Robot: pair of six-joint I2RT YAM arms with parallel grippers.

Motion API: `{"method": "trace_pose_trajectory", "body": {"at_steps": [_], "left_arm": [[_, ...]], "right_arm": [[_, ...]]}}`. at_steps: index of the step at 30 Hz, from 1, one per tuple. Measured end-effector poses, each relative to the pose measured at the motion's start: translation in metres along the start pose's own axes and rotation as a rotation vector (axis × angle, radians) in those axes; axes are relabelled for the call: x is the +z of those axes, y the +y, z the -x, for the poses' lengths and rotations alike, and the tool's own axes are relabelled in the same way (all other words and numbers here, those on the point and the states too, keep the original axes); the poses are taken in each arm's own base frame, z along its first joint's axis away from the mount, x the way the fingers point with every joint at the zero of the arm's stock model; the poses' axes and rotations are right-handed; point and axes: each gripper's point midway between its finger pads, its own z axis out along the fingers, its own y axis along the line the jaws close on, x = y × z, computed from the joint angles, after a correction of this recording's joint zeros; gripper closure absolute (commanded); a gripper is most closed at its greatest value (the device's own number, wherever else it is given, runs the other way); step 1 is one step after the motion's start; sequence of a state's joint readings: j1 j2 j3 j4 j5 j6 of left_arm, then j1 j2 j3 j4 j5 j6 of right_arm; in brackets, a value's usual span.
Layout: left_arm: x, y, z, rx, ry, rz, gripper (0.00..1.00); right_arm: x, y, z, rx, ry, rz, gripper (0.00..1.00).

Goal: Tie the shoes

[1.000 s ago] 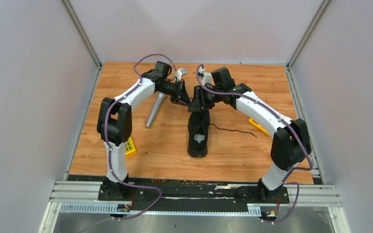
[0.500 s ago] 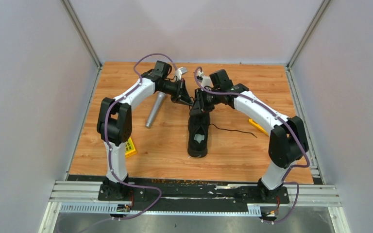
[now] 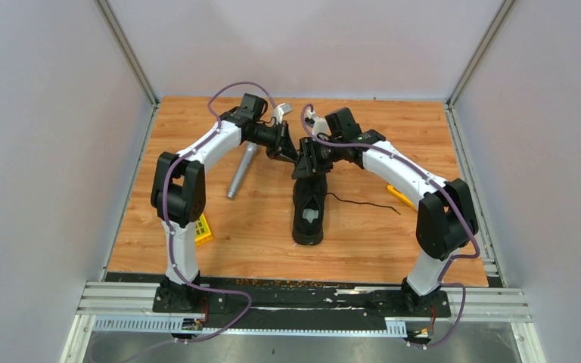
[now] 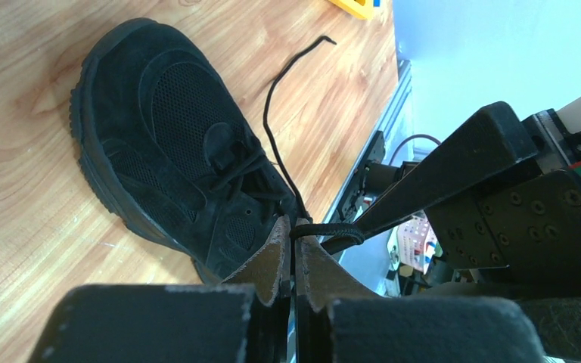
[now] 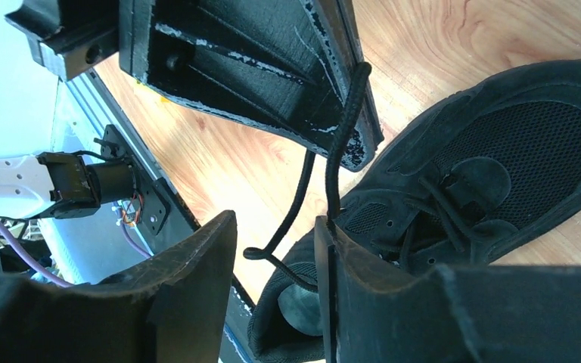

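The black sneaker (image 3: 309, 215) lies mid-table, toe away from the arm bases, pale insole showing. Both grippers meet above its toe end. My left gripper (image 3: 290, 159) is shut on a loop of black lace (image 4: 325, 229) pinched at its fingertips (image 4: 293, 225); the sneaker (image 4: 166, 144) lies below it. My right gripper (image 3: 307, 157) is open (image 5: 274, 221), jaws apart, with a strand of lace (image 5: 295, 204) hanging between them, untouched. The left gripper's finger (image 5: 257, 68) with the lace over it shows above. The other lace tail (image 3: 365, 203) trails right on the wood.
A silver microphone (image 3: 240, 172) lies left of the shoe. A yellow block (image 3: 203, 229) sits near the left arm, another yellow piece (image 3: 402, 197) under the right arm. Grey walls enclose the wooden table (image 3: 257, 227).
My right arm has dipped slightly over the toe. The left gripper and the shoe stay put.
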State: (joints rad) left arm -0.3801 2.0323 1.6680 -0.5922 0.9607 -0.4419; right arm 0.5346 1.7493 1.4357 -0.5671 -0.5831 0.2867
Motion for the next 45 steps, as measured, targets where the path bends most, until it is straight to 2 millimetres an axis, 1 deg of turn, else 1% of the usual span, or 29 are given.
{"method": "trace_pose_trajectory", "body": {"at_steps": [1,3,4,7,9,10,11,12,13,14,15,16,18,19,21,22,23,24,25,27,28,29,30,33,35,37,38,42,45], "left_arm": [[0.0,-0.001,0.001,0.003,-0.002,-0.001,1.0],[-0.001,-0.002,0.002,0.008,-0.004,-0.004,1.0],[-0.001,-0.003,0.003,0.01,-0.005,-0.006,1.0],[-0.001,-0.004,0.002,0.011,-0.003,-0.008,1.0],[-0.001,-0.004,0.002,0.011,-0.003,-0.009,1.0],[-0.001,-0.004,0.002,0.011,-0.003,-0.009,0.94],[-0.001,-0.004,0.002,0.011,-0.003,-0.009,0.85],[-0.001,-0.004,0.002,0.013,-0.003,-0.009,0.73],[-0.001,-0.003,0.002,0.017,-0.003,-0.009,0.68],[-0.001,-0.003,0.002,0.028,-0.002,-0.007,0.59],[-0.001,-0.002,0.001,0.032,0.001,-0.004,0.55],[-0.002,0.0,0.0,0.045,0.002,0.002,0.46],[-0.005,0.006,0.001,0.08,-0.002,0.02,0.4],[-0.007,0.01,0.002,0.108,-0.009,0.031,0.39],[-0.017,0.016,0.002,0.175,-0.031,0.055,0.37],[-0.027,0.021,0.001,0.229,-0.057,0.072,0.36],[-0.043,0.025,-0.002,0.281,-0.093,0.087,0.36],[-0.053,0.025,-0.003,0.307,-0.113,0.095,0.34],[-0.069,0.027,-0.003,0.378,-0.167,0.109,0.33],[-0.095,0.024,-0.005,0.524,-0.276,0.133,0.22],[-0.106,0.02,-0.007,0.601,-0.329,0.142,0.2],[-0.112,0.013,-0.011,0.709,-0.383,0.15,0.19],[-0.112,0.003,-0.016,0.803,-0.418,0.15,0.18],[-0.087,-0.039,-0.04,1.095,-0.453,0.079,0.18],[-0.065,-0.061,-0.05,1.21,-0.462,0.006,0.18],[-0.048,-0.067,-0.053,1.257,-0.478,-0.034,0.18],[-0.044,-0.067,-0.053,1.262,-0.484,-0.038,0.18],[-0.016,-0.067,-0.056,1.291,-0.506,-0.064,0.19],[-0.002,-0.073,-0.059,1.312,-0.52,-0.093,0.22]], "right_arm": [[0.0,0.0,0.0,0.0,0.0,-0.001,0.59],[0.0,0.0,0.0,0.002,-0.001,-0.003,0.65],[0.0,0.0,0.001,0.002,-0.001,-0.003,0.7],[0.002,0.0,0.006,0.001,-0.008,0.0,0.82],[0.004,0.0,0.008,0.001,-0.009,0.003,0.95],[0.004,0.001,0.009,-0.005,-0.011,0.008,1.0],[0.004,0.003,0.01,-0.009,-0.011,0.016,1.0],[0.003,0.005,0.011,-0.018,-0.012,0.025,1.0],[0.003,0.006,0.012,-0.027,-0.014,0.033,1.0],[0.002,0.008,0.013,-0.039,-0.016,0.04,1.0],[0.002,0.009,0.013,-0.048,-0.017,0.045,1.0],[0.0,0.009,0.013,-0.061,-0.017,0.047,1.0],[-0.003,0.011,0.014,-0.088,-0.022,0.047,1.0],[-0.007,0.013,0.014,-0.105,-0.027,0.047,1.0],[-0.016,0.018,0.014,-0.134,-0.036,0.048,1.0],[-0.02,0.02,0.015,-0.149,-0.041,0.049,1.0],[-0.025,0.024,0.015,-0.169,-0.047,0.05,1.0],[-0.028,0.025,0.015,-0.18,-0.049,0.05,1.0],[-0.032,0.027,0.014,-0.194,-0.05,0.05,1.0],[-0.035,0.026,0.01,-0.216,-0.038,0.045,1.0],[-0.035,0.025,0.008,-0.224,-0.027,0.04,1.0],[-0.036,0.022,0.004,-0.226,-0.013,0.032,1.0],[-0.036,0.02,0.001,-0.224,-0.002,0.026,1.0],[-0.037,0.016,-0.006,-0.223,0.028,0.013,1.0],[-0.038,0.016,-0.009,-0.223,0.039,0.012,1.0],[-0.038,0.015,-0.01,-0.222,0.047,0.009,1.0],[-0.039,0.015,-0.01,-0.22,0.048,0.009,1.0],[-0.042,0.018,-0.003,-0.225,0.032,0.009,1.0],[-0.045,0.017,0.004,-0.214,0.014,0.006,1.0]]}}
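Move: The lace span that the right fingers are about to shut on passes between their pads, roughly 1 cm ahead and 1 cm left of that hand. The left hand still grips this lace, and the loop at the right fingers lies about 3 cm back and 1 cm right of it, a touch lower. The shoe's middle is some 11 cm back and 2 cm right of the left hand, 12 cm below. From the right hand, the loose right lace lies about 16 cm right, 9 cm back and 16 cm down. Leftward first, the left hand opens, lets go of the lace and pulls about 10 cm off the right fingers, then rises, sweeps back and returns rightward, rolling some 80 degrees with jaws wide, to just behind the right fingertips. The right fingers close on the lace just before that release, keep their pinch, and lift it about 4 cm while drifting a little right and back. ##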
